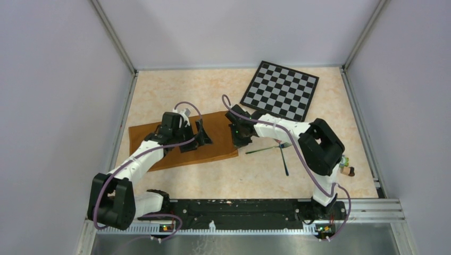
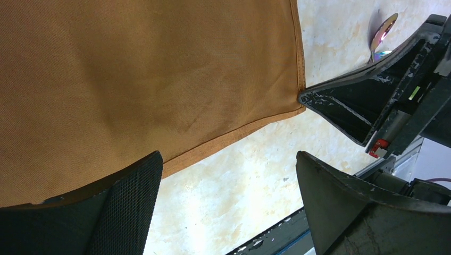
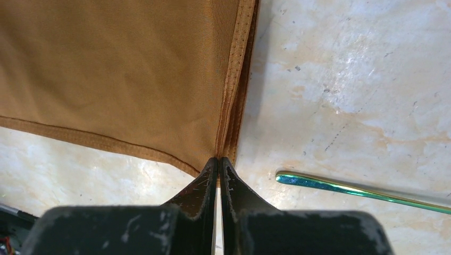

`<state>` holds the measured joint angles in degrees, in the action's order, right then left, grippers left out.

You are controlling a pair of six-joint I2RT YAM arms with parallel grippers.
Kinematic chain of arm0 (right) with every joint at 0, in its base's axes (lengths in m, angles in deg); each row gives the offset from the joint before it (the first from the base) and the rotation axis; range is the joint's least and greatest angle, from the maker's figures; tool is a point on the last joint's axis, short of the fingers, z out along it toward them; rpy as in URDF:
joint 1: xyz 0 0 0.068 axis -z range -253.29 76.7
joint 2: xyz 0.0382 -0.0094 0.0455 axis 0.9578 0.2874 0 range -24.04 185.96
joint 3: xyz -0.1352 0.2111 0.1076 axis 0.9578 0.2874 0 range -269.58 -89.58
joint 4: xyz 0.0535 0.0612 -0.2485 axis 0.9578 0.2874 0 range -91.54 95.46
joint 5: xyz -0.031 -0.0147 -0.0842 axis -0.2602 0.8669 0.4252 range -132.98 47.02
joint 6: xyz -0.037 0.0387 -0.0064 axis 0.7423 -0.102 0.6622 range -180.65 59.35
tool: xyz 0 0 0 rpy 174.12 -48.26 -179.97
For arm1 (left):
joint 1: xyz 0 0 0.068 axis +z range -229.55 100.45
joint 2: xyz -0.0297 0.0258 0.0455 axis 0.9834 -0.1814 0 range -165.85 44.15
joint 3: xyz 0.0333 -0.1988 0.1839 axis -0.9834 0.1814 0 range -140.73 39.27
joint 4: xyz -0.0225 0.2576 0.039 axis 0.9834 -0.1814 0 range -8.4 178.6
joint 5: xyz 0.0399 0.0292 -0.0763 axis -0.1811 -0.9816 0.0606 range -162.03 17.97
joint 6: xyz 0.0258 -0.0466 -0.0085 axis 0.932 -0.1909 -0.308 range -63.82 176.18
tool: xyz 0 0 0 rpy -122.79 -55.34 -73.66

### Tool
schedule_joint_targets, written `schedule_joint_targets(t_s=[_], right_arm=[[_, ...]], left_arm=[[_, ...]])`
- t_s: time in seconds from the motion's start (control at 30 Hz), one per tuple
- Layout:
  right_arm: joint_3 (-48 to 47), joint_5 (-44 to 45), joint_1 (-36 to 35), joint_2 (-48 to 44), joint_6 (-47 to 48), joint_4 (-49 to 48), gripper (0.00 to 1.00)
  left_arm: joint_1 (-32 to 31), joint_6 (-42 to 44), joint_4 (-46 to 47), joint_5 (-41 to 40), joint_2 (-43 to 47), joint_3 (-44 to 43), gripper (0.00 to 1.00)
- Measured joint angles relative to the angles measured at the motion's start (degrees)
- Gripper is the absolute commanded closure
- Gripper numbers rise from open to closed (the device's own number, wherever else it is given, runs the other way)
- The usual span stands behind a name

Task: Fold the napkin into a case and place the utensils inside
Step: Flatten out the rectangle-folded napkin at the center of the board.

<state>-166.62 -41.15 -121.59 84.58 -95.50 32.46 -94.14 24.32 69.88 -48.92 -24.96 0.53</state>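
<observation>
The rust-brown napkin (image 1: 218, 135) lies flat on the table left of centre, doubled along its right edge (image 3: 117, 69). My right gripper (image 3: 218, 159) is shut on the napkin's near right corner, pinching the stitched hem; the left wrist view shows one of its fingertips (image 2: 319, 101) at that corner. My left gripper (image 2: 227, 159) is open over the napkin, both fingers above the cloth. The two slim utensils (image 1: 264, 149) lie crossed just right of the napkin. A green-tinted handle (image 3: 361, 188) and the spoon's shiny purple bowl (image 2: 384, 32) show.
A black-and-grey checkered board (image 1: 280, 90) lies tilted at the back right. A small brown object (image 1: 347, 170) sits by the right wall. Metal frame rails bound the table, and a black base rail (image 1: 239, 207) runs along the near edge.
</observation>
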Motion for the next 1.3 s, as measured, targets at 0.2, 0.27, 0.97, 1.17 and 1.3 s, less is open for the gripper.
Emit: schedule_joint_targets(t_s=[0.2,0.27,0.97,1.17,1.3], right_arm=[[0.26,-2.23,-0.28,-1.77,-1.4,0.02,1.0],[1.01,-3.04,-0.39,-2.58,-1.97,-0.52,1.0],[15.28,-12.72,0.17,-5.14,-9.33,-12.13,1.0],[15.28,-13.53,0.68,-5.55,-9.35,-12.72,1.0],[15.32,-13.84,0.7,-5.62,-9.4,-13.44,1.0]], left_arm=[[0.44,0.11,0.0,-0.04,0.0,0.0,0.01],[0.59,0.15,0.0,-0.04,0.0,0.0,0.01],[1.29,-1.4,1.9,8.48,2.58,5.03,0.53],[-10.86,-10.8,2.75,5.57,15.23,14.64,0.7],[-22.71,-16.96,6.51,-2.01,15.87,15.65,0.93]])
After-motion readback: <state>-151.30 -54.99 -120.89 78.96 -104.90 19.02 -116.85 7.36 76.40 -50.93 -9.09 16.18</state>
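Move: My left hand is open and empty above the napkin. The middle of the folded napkin is about 3 cm ahead, 8 cm to its left and 8 cm below; the near right corner is some 3 cm back and 12 cm to its right. From my right hand, already pinching the edge by that corner, the corner is about 2 cm back and 4 cm down, the napkin's middle 4 cm ahead and 21 cm left, the fork 1 cm ahead and 13 cm right, the spoon 2 cm back and 18 cm right. Keeping my pinch on the napkin's edge, I lift my right hand slightly, then draw the right end back about 5 cm and down towards the table, tilting some 15 degrees so the fingertips swing back and left, and ease up a little. My left hand hovers, drifts slightly left, then sweeps quickly back about 11 cm and to the right across the near edge, closing most of the way on nothing. ##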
